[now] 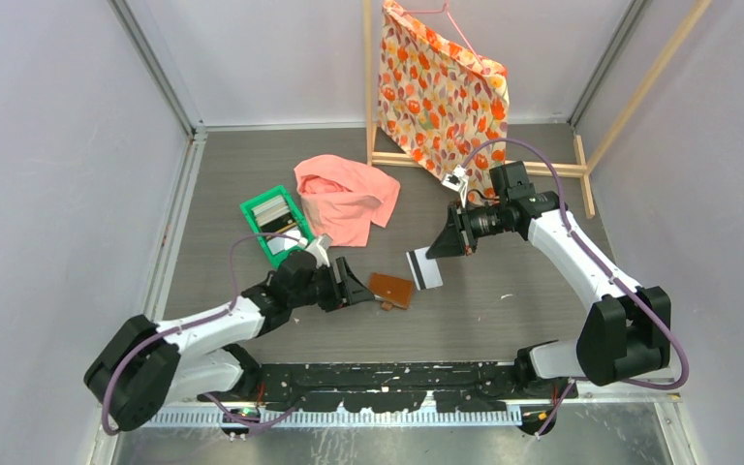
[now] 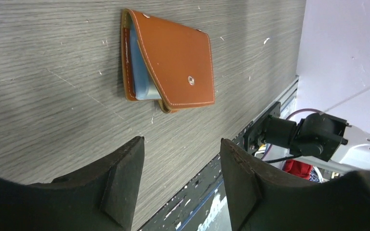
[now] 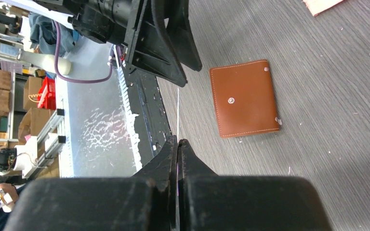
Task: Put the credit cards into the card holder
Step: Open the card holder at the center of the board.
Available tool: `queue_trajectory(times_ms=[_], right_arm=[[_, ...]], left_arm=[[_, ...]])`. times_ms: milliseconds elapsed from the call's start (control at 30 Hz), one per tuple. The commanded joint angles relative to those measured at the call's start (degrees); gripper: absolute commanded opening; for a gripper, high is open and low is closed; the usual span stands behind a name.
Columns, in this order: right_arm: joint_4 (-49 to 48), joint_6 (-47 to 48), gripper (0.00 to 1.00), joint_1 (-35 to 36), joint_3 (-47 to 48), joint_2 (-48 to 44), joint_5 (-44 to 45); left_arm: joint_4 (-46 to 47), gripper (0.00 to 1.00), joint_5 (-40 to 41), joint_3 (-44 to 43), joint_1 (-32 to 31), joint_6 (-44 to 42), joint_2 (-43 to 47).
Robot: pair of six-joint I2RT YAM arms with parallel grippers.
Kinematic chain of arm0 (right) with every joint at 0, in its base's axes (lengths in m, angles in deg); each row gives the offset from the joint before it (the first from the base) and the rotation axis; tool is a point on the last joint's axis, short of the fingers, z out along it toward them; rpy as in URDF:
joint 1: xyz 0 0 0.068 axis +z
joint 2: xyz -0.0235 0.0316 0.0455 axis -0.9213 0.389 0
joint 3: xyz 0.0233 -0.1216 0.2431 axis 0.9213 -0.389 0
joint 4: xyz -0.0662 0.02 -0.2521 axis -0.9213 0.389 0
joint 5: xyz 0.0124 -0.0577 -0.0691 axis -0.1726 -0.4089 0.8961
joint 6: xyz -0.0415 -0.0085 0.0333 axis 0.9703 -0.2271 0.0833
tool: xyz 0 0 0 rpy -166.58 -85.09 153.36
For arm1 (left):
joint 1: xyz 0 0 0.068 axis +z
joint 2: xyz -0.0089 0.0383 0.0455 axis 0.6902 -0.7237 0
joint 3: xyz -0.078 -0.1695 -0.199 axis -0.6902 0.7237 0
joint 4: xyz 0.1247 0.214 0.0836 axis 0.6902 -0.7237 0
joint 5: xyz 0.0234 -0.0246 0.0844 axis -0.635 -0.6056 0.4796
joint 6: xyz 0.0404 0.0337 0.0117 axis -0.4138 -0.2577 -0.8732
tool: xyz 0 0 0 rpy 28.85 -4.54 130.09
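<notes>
The card holder (image 1: 390, 290) is a brown leather wallet lying folded on the grey table, its snap stud facing up. In the left wrist view the card holder (image 2: 171, 65) gapes slightly along one edge, showing a pale blue-grey lining (image 2: 139, 72). My left gripper (image 1: 356, 288) stands open just left of it, nothing between its fingers (image 2: 125, 168). My right gripper (image 1: 443, 247) is shut on a white credit card (image 1: 424, 270) with a dark stripe, held above the table right of the wallet. In the right wrist view that card (image 3: 178, 110) shows edge-on as a thin line, the wallet (image 3: 244, 98) beyond it.
A green plastic tray (image 1: 255, 208) with more cards (image 1: 273, 208) sits behind the left arm. A pink cloth (image 1: 347, 197) lies beside it. A floral cloth (image 1: 441, 92) hangs on a wooden rack (image 1: 542, 167) at the back.
</notes>
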Motion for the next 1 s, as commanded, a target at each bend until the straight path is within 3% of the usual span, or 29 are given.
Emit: queue_trajectory(times_ms=[0,233,433,700,967], right_arm=[[0.6,1.7,0.01,-0.1,2.4,-0.4,-0.5],[0.9,2.0,0.01,0.0,2.5,-0.5,-0.8],[1.4,2.4,0.01,0.0,2.6,-0.5,-0.8],[1.9,3.0,0.01,-0.1,2.9,-0.7,-0.9],[5.1,7.3,0.01,0.0,3.5,-1.2,1.1]], left_arm=[[11.5,0.61,1.0,-0.1,-0.7,3.8,-4.6],[14.6,0.59,3.5,-2.5,-1.1,5.0,-11.5],[15.5,0.42,3.6,-6.0,-1.1,5.1,-15.3],[10.9,0.31,2.7,-12.6,-1.1,1.7,-19.1],[12.7,0.31,-0.7,-20.7,-1.0,1.5,-30.4]])
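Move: The card holder, its cover slightly ajar, has its middle some 6 cm to the right of the left hand, about 2 cm ahead and 5 cm lower. The bank card in the right fingers hangs about 12 cm right, 6 cm ahead and 8 cm above the left hand; the pink towel lies roughly 20 cm ahead, 2 cm left and 5 cm down. From the right hand, the holder is about 9 cm back, 6 cm left and 16 cm below. The left hand dips about 2.5 cm towards the near-left side of the card holder while easing forward and right, its fingers closing from wide to about half that gap around the free edge of the loose cover. It then rises some 3.5 cm as it carries on forward and right, ending about 7 cm forward and 6 cm right of its start after a small final dip, with the cover's edge between its fingers and its wrist barely turning, while the right hand stays put with its card. ##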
